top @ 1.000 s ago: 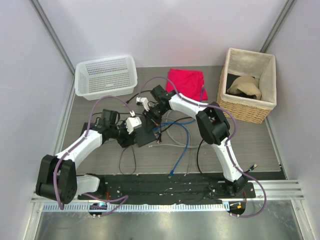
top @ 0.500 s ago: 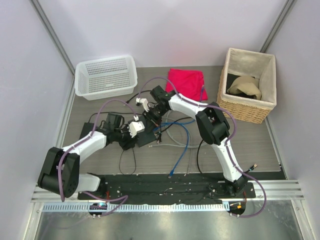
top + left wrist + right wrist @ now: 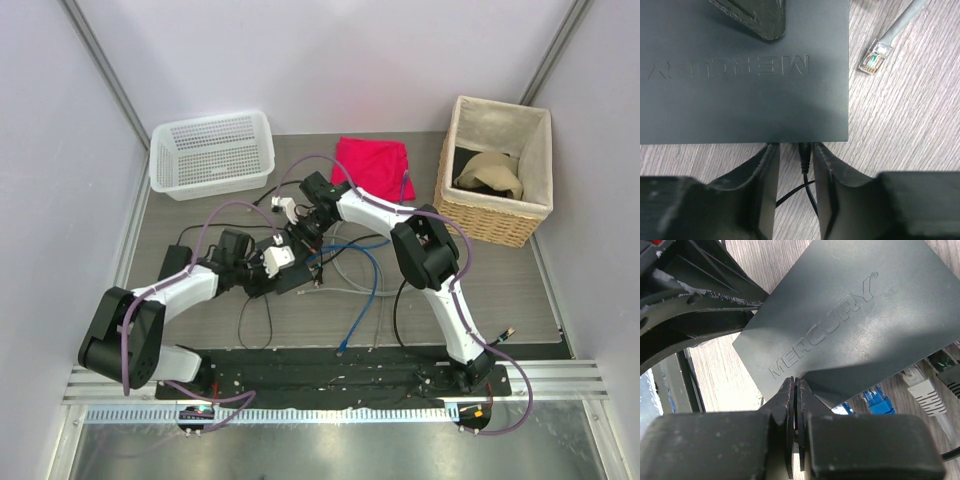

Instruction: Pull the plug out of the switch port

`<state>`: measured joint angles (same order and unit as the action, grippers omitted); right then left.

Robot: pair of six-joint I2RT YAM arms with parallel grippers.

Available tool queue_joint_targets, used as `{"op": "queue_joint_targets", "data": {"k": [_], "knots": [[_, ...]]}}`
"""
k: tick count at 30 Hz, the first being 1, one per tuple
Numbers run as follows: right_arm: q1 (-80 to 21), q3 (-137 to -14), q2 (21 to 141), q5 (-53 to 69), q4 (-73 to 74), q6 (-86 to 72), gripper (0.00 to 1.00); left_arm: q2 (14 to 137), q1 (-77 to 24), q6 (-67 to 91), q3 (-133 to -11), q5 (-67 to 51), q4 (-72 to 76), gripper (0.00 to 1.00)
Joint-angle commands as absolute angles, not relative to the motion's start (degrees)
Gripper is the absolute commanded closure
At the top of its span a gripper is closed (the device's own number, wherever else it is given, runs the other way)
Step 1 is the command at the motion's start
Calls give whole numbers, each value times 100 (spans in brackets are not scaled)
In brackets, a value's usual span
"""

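The switch (image 3: 740, 100) is a flat matte black box lying on the wood-grain table (image 3: 450, 300); it also shows in the right wrist view (image 3: 850, 315) and from above (image 3: 292, 274). A black round plug (image 3: 804, 152) sits in its near edge, its thin cable trailing back. My left gripper (image 3: 795, 148) is open and straddles this plug: the right finger lies close against it, and a gap is left at the left finger. My right gripper (image 3: 796, 384) is shut, its tips resting on top of the switch.
A loose grey network connector (image 3: 873, 57) lies right of the switch. Blue (image 3: 875, 400) and grey (image 3: 922, 390) connectors sit at its other edge. Tangled cables (image 3: 355, 265), a white basket (image 3: 212, 152), a red cloth (image 3: 372, 165) and a wicker basket (image 3: 495, 170) surround the arms.
My left arm has moved down towards the switch and its jaws have narrowed around the plug. The right arm has stayed put.
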<state>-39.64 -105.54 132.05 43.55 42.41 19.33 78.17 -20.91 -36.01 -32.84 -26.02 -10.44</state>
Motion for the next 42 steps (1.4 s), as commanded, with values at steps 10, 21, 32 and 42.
{"op": "queue_joint_targets", "data": {"k": [10, 21, 32, 42], "knots": [[-4043, -10459, 13597, 3604, 4535, 2074, 98, 7910, -2136, -3894, -3514, -3146, -1651, 100], [-4069, -10450, 13605, 3542, 4526, 2083, 98, 7603, -2434, -2806, -3122, -2078, -726, 100], [-4078, -10424, 13579, 3401, 4509, 2057, 99, 7725, -2470, -3367, -3295, -2767, -1668, 100], [-4087, -10433, 13605, 3331, 4482, 2048, 99, 7725, -2496, -3435, -3304, -2301, -1589, 100]]}}
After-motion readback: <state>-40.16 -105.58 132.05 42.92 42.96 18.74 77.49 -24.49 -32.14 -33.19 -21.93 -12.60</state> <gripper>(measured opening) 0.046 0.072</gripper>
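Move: The black power plug in the switch's left side sits between the left hand's open fingertips, about 1 cm back and 1 cm to the right of the hand point, at its height. The switch's middle is some 4 cm ahead and 4 cm right of that hand; a loose grey network plug lies 8 cm right, 2 cm back, 2 cm lower. From the right hand, the power plug is some 4 cm back, 5 cm left and slightly lower. The black power plug gets pinched at its root, close against the switch's edge, as the left fingers close from part open; that hand eases back about 1 cm, with small wrist turns of about 5 degrees one way and partly back, and keeps its grip. The right hand stays put, its shut fingertips still resting on the switch top. ##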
